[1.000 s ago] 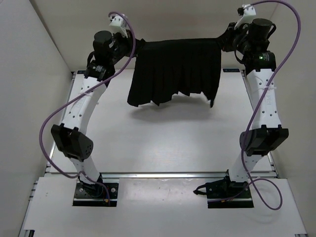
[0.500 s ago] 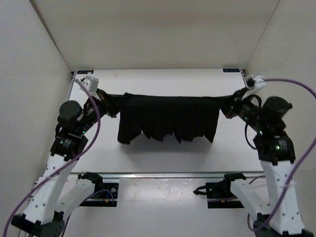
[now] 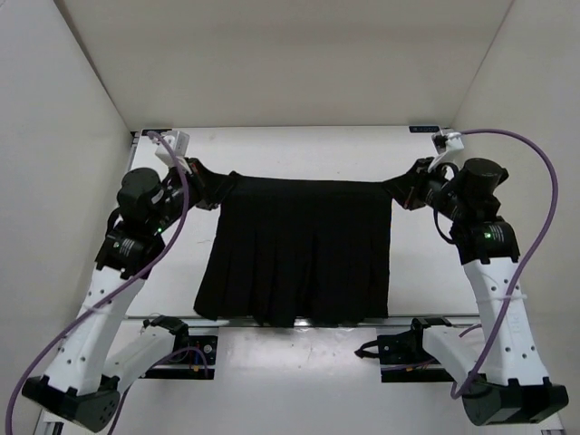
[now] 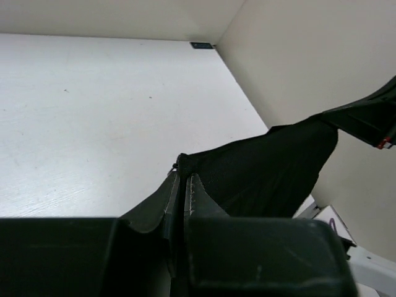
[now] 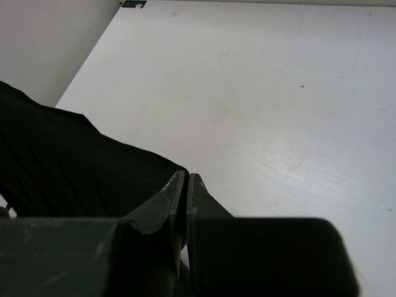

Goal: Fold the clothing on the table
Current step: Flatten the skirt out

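Observation:
The clothing (image 3: 294, 249), a black pleated skirt, is stretched flat between my two grippers and held above the white table (image 3: 299, 149). My left gripper (image 3: 225, 186) is shut on its upper left corner. My right gripper (image 3: 401, 190) is shut on the upper right corner. The hem reaches down over the front rail (image 3: 172, 319) in the top view. In the left wrist view the jaws of the left gripper (image 4: 183, 174) pinch the clothing (image 4: 266, 167), which runs taut to the right. In the right wrist view the right gripper (image 5: 187, 176) pinches the clothing (image 5: 74, 161), which spreads away to the left.
White walls close in the table on the left, back and right (image 3: 82, 109). Purple cables (image 3: 535, 190) loop off both arms. The arm bases (image 3: 177, 349) sit on the near ledge in front of the rail. The bare tabletop (image 4: 93, 111) lies far below the left gripper, and the tabletop (image 5: 278, 93) far below the right gripper.
Both arms have swung from the far back of the table toward the near side, carrying the clothing. It now hangs fully spread, with its hem over the front rail.

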You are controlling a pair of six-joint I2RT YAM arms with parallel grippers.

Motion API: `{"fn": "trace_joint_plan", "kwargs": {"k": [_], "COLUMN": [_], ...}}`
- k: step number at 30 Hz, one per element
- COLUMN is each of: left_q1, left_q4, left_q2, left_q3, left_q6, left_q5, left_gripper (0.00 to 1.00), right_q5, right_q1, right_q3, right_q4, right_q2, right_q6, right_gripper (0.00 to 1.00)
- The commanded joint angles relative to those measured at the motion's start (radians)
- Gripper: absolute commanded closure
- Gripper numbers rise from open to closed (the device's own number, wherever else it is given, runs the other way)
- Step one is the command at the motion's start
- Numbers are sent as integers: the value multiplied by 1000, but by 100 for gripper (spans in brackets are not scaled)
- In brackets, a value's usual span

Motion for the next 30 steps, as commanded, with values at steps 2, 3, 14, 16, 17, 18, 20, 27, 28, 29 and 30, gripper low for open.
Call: {"fn": "trace_joint_plan", "kwargs": {"k": [2, 3, 14, 16, 17, 18, 20, 27, 28, 29, 30], "left_q1": [68, 86, 133, 140, 133, 125, 110, 68, 41, 21, -2], "left_q4": [73, 131, 156, 117, 111, 134, 201, 546, 554, 547, 498], "left_q2": [78, 123, 845, 916, 915, 897, 819, 394, 307, 227, 188], "left_q3": [-53, -70, 616, 762, 804, 798, 704, -141, -274, -332, -422], "left_q6": [25, 18, 84, 97, 104, 113, 132, 166, 160, 155, 143], "left_q5": [-126, -113, -14, -17, -26, -47, -70, -153, -185, -196, -186], "left_gripper": [100, 100, 100, 100, 100, 100, 100, 100, 100, 100, 100], "right_q5": [155, 134, 126, 123, 109, 103, 127, 158, 152, 184, 202], "right_q1": [-87, -95, -153, -165, -164, -168, -148, -125, -121, -93, -83], "right_q3": [-21, -22, 690, 806, 808, 812, 727, -61, -205, -313, -358], "right_q4": [113, 125, 30, 38, 70, 71, 90, 404, 421, 409, 375], "right_q2": [85, 113, 728, 747, 742, 733, 670, 211, 178, 100, 32], "right_q6": [-42, -45, -143, -128, -124, -124, -167, -152, -138, -138, -137], "right_gripper": [100, 100, 100, 100, 100, 100, 100, 100, 100, 100, 100]}}
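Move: Each hand holds one end of the skirt's top edge. The cloth hangs between them, its middle some 17 cm right of the left hand, 7 cm back and 16 cm down; from the right hand it is about 17 cm left, 7 cm back and 15 cm down. The table's bare middle is roughly 8 cm ahead, 17 cm right and 35 cm below the left hand; from the right hand, 6 cm ahead, 17 cm left and 32 cm below. Forward in one quick swing go both hands together, about 25 cm on the left and 20 cm on the right, dipping and climbing again on the way, the left dipping deeper. They then pull back towards the base by about 14 cm and sink, still pinching the skirt's two top corners; the wrists tip down some 15 degrees and back up. ##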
